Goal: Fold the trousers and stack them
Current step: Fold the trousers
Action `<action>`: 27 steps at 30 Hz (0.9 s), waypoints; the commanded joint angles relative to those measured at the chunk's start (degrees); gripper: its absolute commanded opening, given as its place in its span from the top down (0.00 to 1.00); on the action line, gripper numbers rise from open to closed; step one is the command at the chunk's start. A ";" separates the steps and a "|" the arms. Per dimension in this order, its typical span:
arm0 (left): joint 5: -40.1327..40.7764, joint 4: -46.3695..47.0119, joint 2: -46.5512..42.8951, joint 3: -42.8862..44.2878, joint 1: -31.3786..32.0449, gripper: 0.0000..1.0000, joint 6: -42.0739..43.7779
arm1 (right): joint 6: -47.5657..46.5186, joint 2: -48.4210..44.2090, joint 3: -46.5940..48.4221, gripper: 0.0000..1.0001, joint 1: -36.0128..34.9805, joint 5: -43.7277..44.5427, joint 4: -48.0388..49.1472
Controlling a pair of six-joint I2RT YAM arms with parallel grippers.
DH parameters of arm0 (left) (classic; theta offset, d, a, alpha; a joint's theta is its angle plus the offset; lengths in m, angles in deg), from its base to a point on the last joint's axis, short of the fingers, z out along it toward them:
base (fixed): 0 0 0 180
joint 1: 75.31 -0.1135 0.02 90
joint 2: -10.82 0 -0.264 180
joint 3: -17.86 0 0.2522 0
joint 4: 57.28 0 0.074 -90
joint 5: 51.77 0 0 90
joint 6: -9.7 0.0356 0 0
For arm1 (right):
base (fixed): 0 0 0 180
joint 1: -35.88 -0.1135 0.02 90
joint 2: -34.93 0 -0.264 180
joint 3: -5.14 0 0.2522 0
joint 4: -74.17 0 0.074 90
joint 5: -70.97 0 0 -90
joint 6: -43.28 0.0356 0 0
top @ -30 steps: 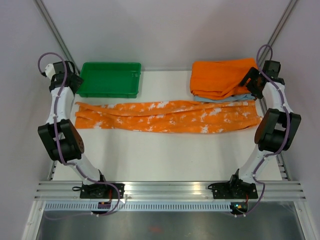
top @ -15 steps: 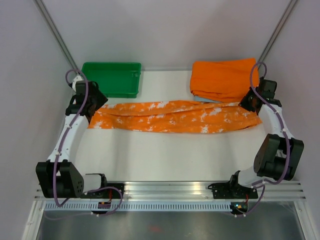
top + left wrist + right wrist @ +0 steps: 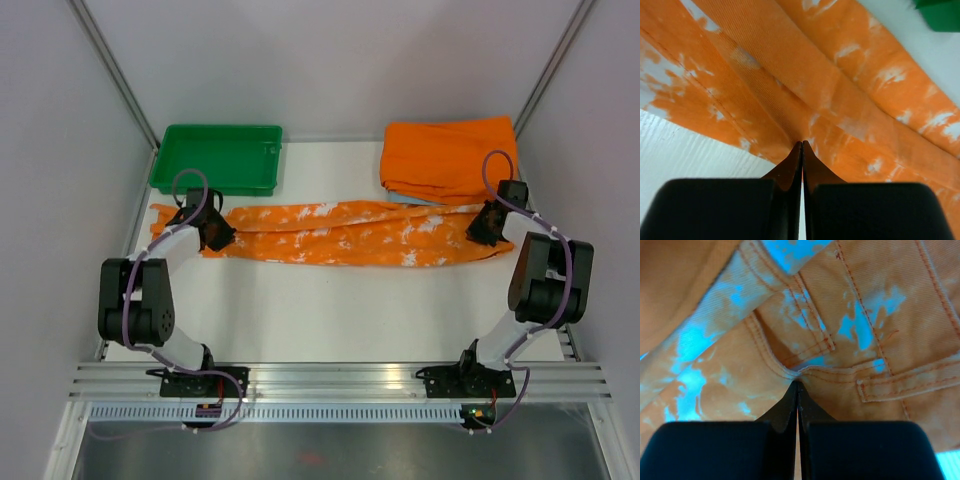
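The trousers [image 3: 340,232], orange with white splashes, lie stretched left to right across the middle of the table. My left gripper [image 3: 213,233] is down on their left leg end, shut with a fold of cloth pinched at its tips [image 3: 801,146]. A short piece of leg lies beyond it to the left. At the right end, my right gripper [image 3: 482,228] is shut on the stitched waistband, which puckers at its tips [image 3: 797,384]. Seams and a belt loop [image 3: 900,385] show beside it.
A green tray [image 3: 218,158] sits at the back left. A plain orange folded cloth [image 3: 448,155] lies at the back right on a light blue cloth [image 3: 402,198], just behind the waistband. Cage posts rise at both rear corners.
Both arms came down from the rear corners onto the two ends of the trousers, and both sets of jaws closed on the cloth. The left end still lies where it was.
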 commanded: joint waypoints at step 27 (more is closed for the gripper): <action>12.81 -21.09 5.18 0.85 0.41 0.98 -11.67 | 3.98 -10.01 -13.00 1.00 -1.38 13.70 -10.44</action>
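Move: Each shut gripper hangs over the trousers. The patch the left one will press lies straight below it, about 5 cm down, with the cloth's near edge some 4 cm back from the hand; the green bin is about 23 cm ahead and 3 cm to its left. The right one's patch, beside the pocket, lies about 2 cm straight below it, and the folded stack sits roughly 22 cm ahead and 9 cm to that hand's left. Both shut grippers come down onto the trousers and press the cloth with their tips, the left sinking about 5 cm, the right only 2. The right then drags its patch back towards the base by some 6 cm; the left presses longer, starts late and drags back about 4 cm, its fingers tipping steeper and turning counter-clockwise. ##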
